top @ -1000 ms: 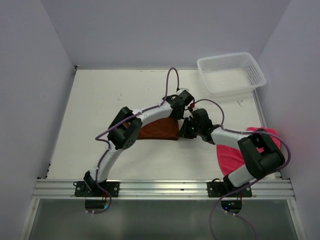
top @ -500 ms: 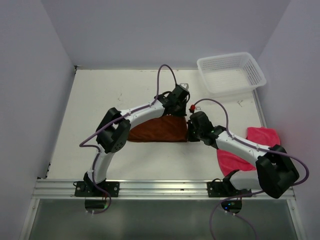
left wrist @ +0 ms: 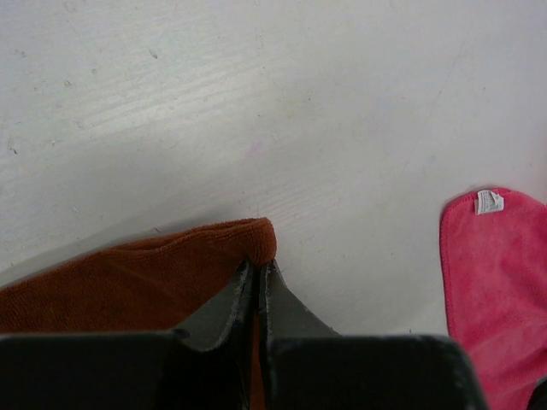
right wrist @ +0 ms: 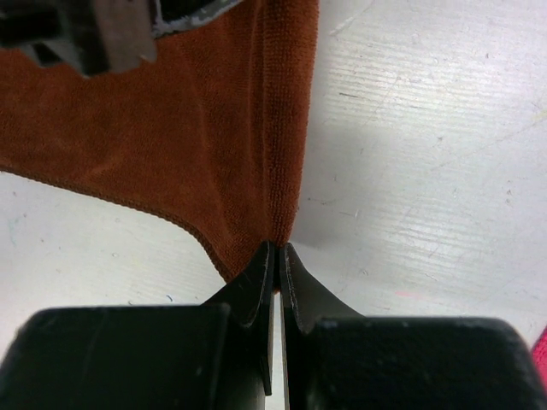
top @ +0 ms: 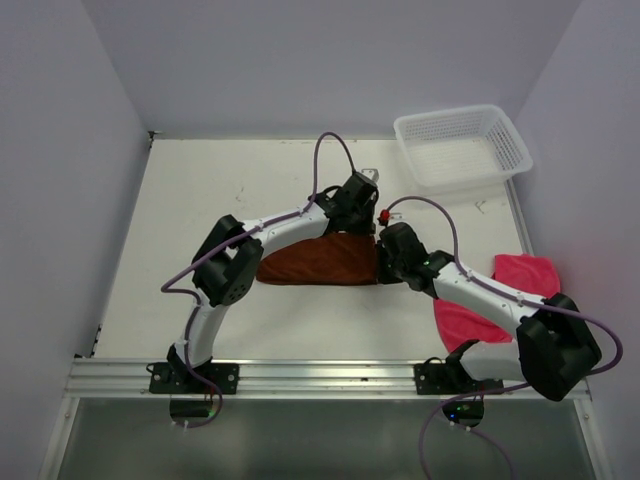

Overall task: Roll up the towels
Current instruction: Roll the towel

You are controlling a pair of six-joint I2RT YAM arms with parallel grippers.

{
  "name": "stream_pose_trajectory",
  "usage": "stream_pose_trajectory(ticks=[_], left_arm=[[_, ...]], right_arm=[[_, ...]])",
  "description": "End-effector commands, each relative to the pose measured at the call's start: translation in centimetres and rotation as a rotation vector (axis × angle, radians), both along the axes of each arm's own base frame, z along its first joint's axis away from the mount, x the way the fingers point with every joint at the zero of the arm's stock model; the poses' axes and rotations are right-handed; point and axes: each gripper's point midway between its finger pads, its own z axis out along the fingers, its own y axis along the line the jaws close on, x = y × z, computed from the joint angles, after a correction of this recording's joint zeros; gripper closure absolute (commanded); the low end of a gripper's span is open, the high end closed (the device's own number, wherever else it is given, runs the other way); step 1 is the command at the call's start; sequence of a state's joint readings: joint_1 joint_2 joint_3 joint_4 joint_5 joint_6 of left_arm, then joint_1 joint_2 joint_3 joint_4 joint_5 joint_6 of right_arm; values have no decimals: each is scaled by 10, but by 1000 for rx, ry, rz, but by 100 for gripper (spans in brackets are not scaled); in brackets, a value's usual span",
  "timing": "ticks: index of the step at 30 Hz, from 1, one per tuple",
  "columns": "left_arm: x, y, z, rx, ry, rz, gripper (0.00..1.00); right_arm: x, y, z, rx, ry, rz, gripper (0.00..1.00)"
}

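Note:
The rust-brown towel (top: 318,260) lies spread across the middle of the table. My left gripper (top: 362,215) is shut on its far right corner; in the left wrist view the brown towel (left wrist: 128,282) bunches at the fingertips of that left gripper (left wrist: 259,265). My right gripper (top: 383,268) is shut on the near right corner, and the brown towel (right wrist: 197,128) runs away from the right gripper (right wrist: 279,248). The pink towel (top: 470,310) lies crumpled at the right edge under the right arm; the pink towel (left wrist: 500,282) also shows in the left wrist view.
A white mesh basket (top: 462,146) stands at the back right corner. Grey walls close in the table on the left, back and right. The left fingers (right wrist: 111,34) show at the top of the right wrist view.
Both grippers have pulled the brown towel's right end to the right and spread it longer. The right arm stretched out flatter. Little has moved in the last half second.

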State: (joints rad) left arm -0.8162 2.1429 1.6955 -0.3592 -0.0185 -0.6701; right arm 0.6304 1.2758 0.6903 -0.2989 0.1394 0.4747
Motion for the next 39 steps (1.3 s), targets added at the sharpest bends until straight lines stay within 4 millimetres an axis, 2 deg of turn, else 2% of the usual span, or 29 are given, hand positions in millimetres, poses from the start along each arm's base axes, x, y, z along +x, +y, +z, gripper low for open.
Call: stream_pose_trajectory(ticks=[1, 17, 22, 25, 28, 32, 36, 39], left_arm=[[26, -3, 31, -76, -104, 34, 98], [31, 11, 20, -77, -93, 25, 98], [32, 15, 17, -71, -93, 30, 98], [32, 14, 19, -88, -85, 15, 98], [32, 13, 21, -91, -90, 12, 98], [32, 11, 22, -97, -89, 2, 98], [30, 10, 19, -96, -84, -5, 98], [30, 10, 20, -99, -85, -6, 99]], right_arm=[[-2, 8, 7, -4, 8, 47, 100], [7, 28, 1, 25, 37, 64, 100], [12, 31, 8, 29, 25, 61, 100], [14, 25, 8, 0, 26, 27, 95], [13, 16, 7, -7, 30, -31, 85], [13, 19, 6, 60, 39, -69, 65], [15, 19, 3, 127, 58, -112, 56], [17, 22, 3, 155, 60, -113, 54]])
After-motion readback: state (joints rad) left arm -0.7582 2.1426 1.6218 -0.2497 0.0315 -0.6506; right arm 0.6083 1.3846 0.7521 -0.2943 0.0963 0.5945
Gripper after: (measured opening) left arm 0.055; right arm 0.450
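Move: The two hands already pinch the raised right edge of the brown towel, left hand at its far corner, right hand at its near one. The towel's flat remainder, which they fold onto, centres about 12 cm left and 7 cm back of the left hand, some 6 cm below; from the right hand it is roughly 13 cm left, 5 cm ahead, 4 cm below. The pink towel lies around 25 cm right and 4 cm back of the right hand. Keeping their pinch on the two corners, both hands carry the raised edge a little farther over the flat part of the brown towel: the left hand goes about 2 cm forward and 1.5 cm left while sinking some 1.5 cm, the right hand about 2 cm left and 1 cm forward, roughly level. The right fingers then open to nearly half and let go of the near corner, easing about 1 cm back to the right and down with a slight clockwise turn, tips staying close around it, while the left hand keeps its grip on the far corner. ##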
